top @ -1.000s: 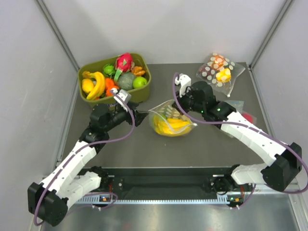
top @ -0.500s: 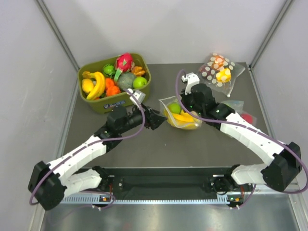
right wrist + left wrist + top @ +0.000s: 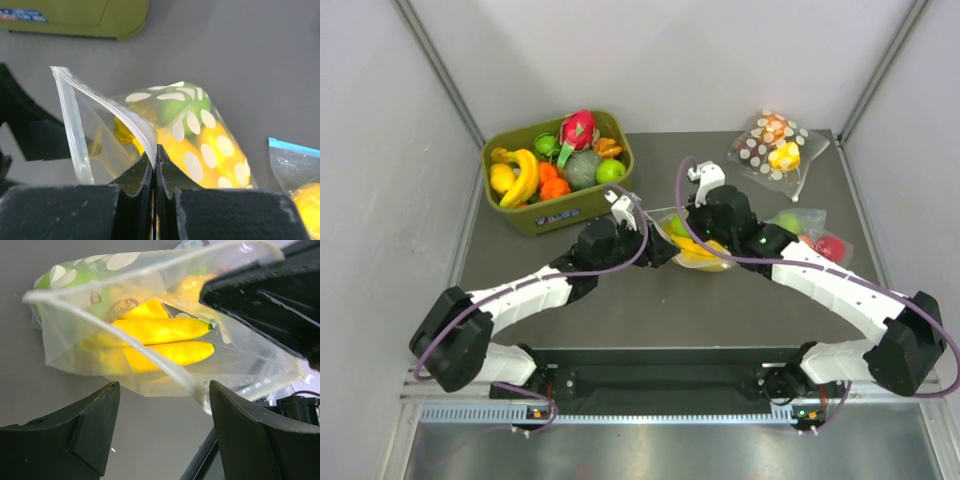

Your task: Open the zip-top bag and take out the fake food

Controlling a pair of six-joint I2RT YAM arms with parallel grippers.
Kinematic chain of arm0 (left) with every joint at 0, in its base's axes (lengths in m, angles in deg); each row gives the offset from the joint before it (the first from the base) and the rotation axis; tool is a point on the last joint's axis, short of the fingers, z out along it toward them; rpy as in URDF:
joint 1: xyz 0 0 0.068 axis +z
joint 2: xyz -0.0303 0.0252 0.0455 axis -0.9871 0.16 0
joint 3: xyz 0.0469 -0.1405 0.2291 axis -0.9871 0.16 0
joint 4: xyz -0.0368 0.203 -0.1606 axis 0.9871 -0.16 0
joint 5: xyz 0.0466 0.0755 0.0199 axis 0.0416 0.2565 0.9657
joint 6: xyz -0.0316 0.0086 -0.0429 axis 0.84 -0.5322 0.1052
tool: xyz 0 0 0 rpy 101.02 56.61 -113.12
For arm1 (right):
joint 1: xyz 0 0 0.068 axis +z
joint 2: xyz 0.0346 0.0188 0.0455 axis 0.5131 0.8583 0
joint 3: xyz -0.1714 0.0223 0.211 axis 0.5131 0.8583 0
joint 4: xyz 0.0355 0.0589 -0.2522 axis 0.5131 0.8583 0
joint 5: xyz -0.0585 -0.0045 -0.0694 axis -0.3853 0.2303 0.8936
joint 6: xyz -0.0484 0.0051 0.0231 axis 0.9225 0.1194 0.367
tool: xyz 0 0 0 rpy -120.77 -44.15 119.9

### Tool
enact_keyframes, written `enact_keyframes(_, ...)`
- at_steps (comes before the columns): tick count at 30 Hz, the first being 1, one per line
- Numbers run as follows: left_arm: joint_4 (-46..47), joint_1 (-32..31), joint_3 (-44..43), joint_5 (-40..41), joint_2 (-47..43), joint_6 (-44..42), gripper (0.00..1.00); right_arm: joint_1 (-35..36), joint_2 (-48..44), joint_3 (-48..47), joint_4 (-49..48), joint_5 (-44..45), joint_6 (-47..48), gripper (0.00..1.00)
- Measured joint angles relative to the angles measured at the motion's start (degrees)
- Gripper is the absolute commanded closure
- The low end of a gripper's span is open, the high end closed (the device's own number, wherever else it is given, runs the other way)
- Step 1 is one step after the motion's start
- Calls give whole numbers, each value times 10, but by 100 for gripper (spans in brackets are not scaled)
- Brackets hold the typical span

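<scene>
The dotted zip-top bag (image 3: pixel 698 248) hangs mid-table with its mouth gaping. My right gripper (image 3: pixel 156 150) is shut on the zip strip of one lip and holds it up. The fake food lies inside: a yellow banana bunch (image 3: pixel 165 340), a green apple (image 3: pixel 176 109) and a yellow fruit (image 3: pixel 215 150). My left gripper (image 3: pixel 164 386) is open right in front of the bag's mouth (image 3: pixel 150 315). The corner of the other lip hangs just by its right finger (image 3: pixel 245 435), ungripped. From above, the left gripper (image 3: pixel 660 250) meets the bag from the left.
An olive bin (image 3: pixel 560 215) full of toy fruit stands at the back left. Another dotted bag (image 3: pixel 775 148) with orange and yellow pieces lies at the back right. A plain clear bag (image 3: pixel 810 230) with green and red pieces lies behind my right forearm.
My left arm has reached to the right, from beside the bin to the bag's mouth. My right gripper has lowered the bag's lip and shifted it slightly, and the mouth now gapes.
</scene>
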Motion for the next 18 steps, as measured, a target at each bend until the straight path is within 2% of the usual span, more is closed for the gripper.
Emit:
enact_keyframes(4,5,-1,-3,5,24,6,24,16,0,13,-8,0,-8,100)
enact_keyframes(6,8,-1,-3,11,29,8,31,22,0,19,-12,-1,-12,100)
enact_keyframes(7,8,-1,-4,13,30,9,38,25,0,23,-14,-1,-13,100)
enact_keyframes(8,8,-1,-4,17,30,10,59,28,0,26,-18,-1,-16,100)
enact_keyframes(10,7,-1,-4,28,30,11,79,33,0,33,-22,-1,-20,100)
enact_keyframes(11,5,-1,-4,33,29,10,94,35,0,36,-24,-1,-22,100)
enact_keyframes(12,2,-1,-4,39,29,10,99,37,0,37,-23,0,-23,100)
enact_keyframes(18,-52,-2,-4,67,-4,-6,100,40,-1,39,-21,35,-24,100)
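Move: The bag's loose near rim is just off the left hand's open fingertips, about 1 cm ahead, 1 cm to the right and 2 cm lower; the bananas inside the bag are roughly 5 cm ahead of that hand, 8 cm right and 8 cm down. From the right hand, already shut on the far rim, that near rim lies some 5 cm back, 5 cm left and 4 cm below, with the bananas about level ahead, 3 cm right and 11 cm lower. The left hand, fingers wide open, eases about 1.5 cm down and a little forward so the near rim comes between its pads, then shuts fully and pinches that rim while drifting some 1.5 cm to its left with a slight counter-clockwise turn. The right hand keeps its shut grip on the far rim and carries it about 2 cm back, 2 cm down and a bit left, easing part-way back to the right at the end. ##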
